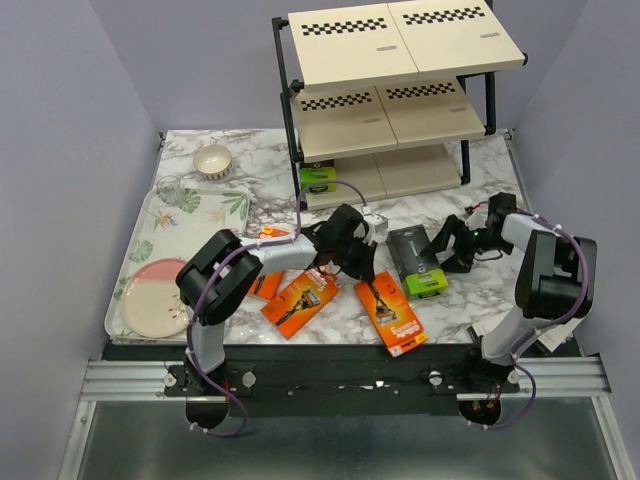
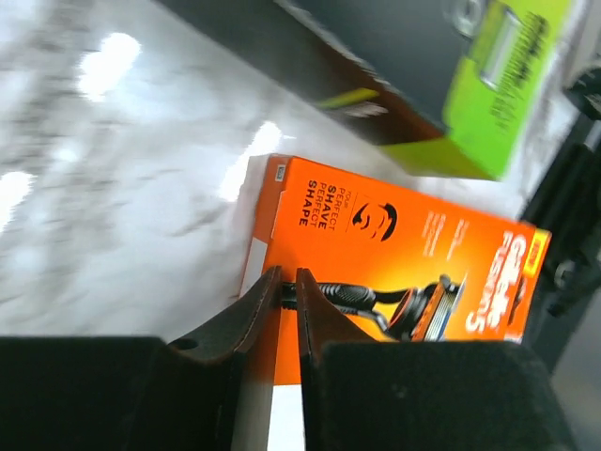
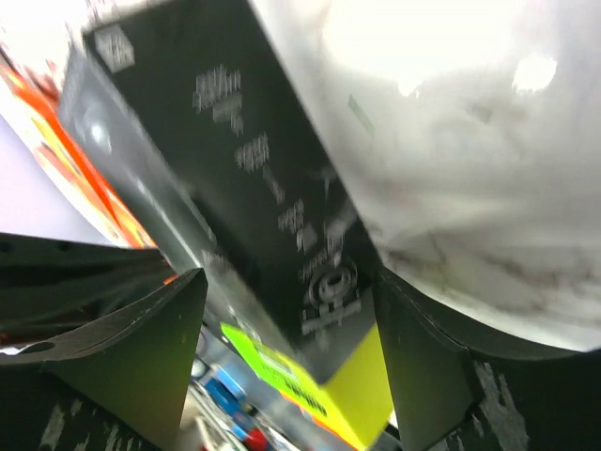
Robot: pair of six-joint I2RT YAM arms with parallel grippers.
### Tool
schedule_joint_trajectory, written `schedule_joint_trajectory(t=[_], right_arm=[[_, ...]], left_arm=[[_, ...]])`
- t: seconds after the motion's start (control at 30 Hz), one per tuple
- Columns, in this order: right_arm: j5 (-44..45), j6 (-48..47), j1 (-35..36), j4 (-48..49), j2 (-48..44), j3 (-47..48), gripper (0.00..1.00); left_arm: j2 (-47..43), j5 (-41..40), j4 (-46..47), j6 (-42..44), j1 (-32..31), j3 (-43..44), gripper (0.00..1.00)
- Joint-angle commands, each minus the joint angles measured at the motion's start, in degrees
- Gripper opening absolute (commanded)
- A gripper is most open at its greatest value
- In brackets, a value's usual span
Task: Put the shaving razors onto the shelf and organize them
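My left gripper (image 1: 360,237) (image 2: 288,274) hovers over the middle of the table, its fingers nearly together. Below it lies an orange razor pack (image 2: 394,254) (image 1: 392,313). Another orange pack (image 1: 300,300) lies to its left, and a third (image 1: 265,285) is partly under the left arm. My right gripper (image 1: 447,245) (image 3: 291,282) stands open, straddling the lime-green end of a black razor pack (image 1: 415,260) (image 3: 282,216). A second black and green pack (image 1: 318,178) lies on the lowest board of the shelf (image 1: 400,45).
A floral tray (image 1: 190,215) at the left holds a pink plate (image 1: 155,295) and a clear glass (image 1: 170,188). A small bowl (image 1: 213,160) sits behind it. The shelf stands at the back right, with its black posts (image 1: 290,130) close to the left arm.
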Motion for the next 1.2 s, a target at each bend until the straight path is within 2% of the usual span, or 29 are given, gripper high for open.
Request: schedule_joint_trajectory(t=[0.0, 0.07, 0.17, 0.27, 0.33, 0.4, 0.43, 0.57, 0.6, 0.63, 0.77, 0.87, 0.9, 0.93, 1.17], right_arm=[[0.2, 8.5, 0.4, 8.7, 2.3, 3.6, 0.78], [0.2, 9.6, 0.5, 9.2, 1.5, 4.8, 0.78], [2.6, 8.8, 0.4, 6.9, -5.5, 4.9, 0.79], [7.4, 6.9, 0.4, 4.0, -16.5, 3.0, 0.83], [10.3, 8.0, 0.4, -0.6, -21.6, 2.3, 0.84], [11.0, 10.6, 0.4, -5.6, -23.4, 1.6, 0.84], [11.4, 11.7, 0.4, -7.1, -24.3, 0.9, 0.84], [11.9, 13.6, 0.4, -11.9, -28.6, -3.8, 0.81], [11.9, 12.3, 0.4, -13.4, -29.5, -4.5, 0.81], [12.4, 11.9, 0.4, -14.5, -30.3, -5.2, 0.81], [12.3, 10.7, 0.3, -18.5, -32.4, -9.1, 0.7], [10.1, 10.7, 0.4, -17.0, -30.7, -12.1, 0.59], [9.2, 9.8, 0.4, -15.8, -29.5, -12.9, 0.5], [8.4, 9.7, 0.4, -14.9, -27.9, -14.5, 0.47], [12.1, 11.0, 0.4, -10.0, -28.2, -18.3, 0.41]], left_arm=[[-0.9, -11.3, -9.0, 7.8, 3.7, -0.3, 0.26], [-2.8, -9.1, -8.0, 7.2, 3.8, 0.5, 0.35], [-4.9, -8.0, -7.2, 4.2, 3.7, 3.2, 0.47], [-5.8, -7.5, -6.1, 0.0, 3.7, 6.1, 0.6], [-5.6, -4.6, -2.5, -3.6, 3.8, 7.6, 0.64], [-4.5, -3.1, 0.2, -6.8, 3.8, 9.1, 0.71], [-2.5, -2.2, 1.4, -10.3, 3.8, 10.0, 0.72], [2.0, -2.9, 1.1, -14.2, 3.3, 14.1, 0.77], [2.4, -3.7, 1.2, -14.2, 2.6, 14.5, 0.86], [3.1, -4.3, 0.9, -14.3, 2.3, 14.8, 0.99], [4.4, -6.2, 0.1, -19.5, 1.7, 14.6, 0.99], [4.8, -5.4, 1.9, -22.8, 1.6, 13.0, 0.99], [4.8, -5.1, 2.3, -23.3, 1.7, 12.2, 0.99], [5.0, -5.0, 2.8, -24.6, 1.6, 11.8, 0.99], [6.8, -4.6, 7.2, -28.9, 1.6, 9.5, 0.94]])
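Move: The orange razor box under the left fingertips has its middle about 7 cm back and 4 cm right of that hand, a little below; the black-and-green razor box is some 4 cm ahead and 10 cm right of it, and a second orange razor box 6 cm back and 15 cm left. From the right hand, the black-and-green box's middle is about 5 cm left and 2 cm back, slightly below; the first orange box is some 14 cm back and 11 cm left. The orange razor box is still being nudged forward and left by the nearly shut left fingertips for about 4 cm; then that hand rises some 9 cm, swings right, sinks and spreads wide, coming up to the black-and-green box. The right hand edges forward beside the black-and-green box, lifts clear about 12 cm, draws back past its green end and drops low there, fingers closing halfway. ##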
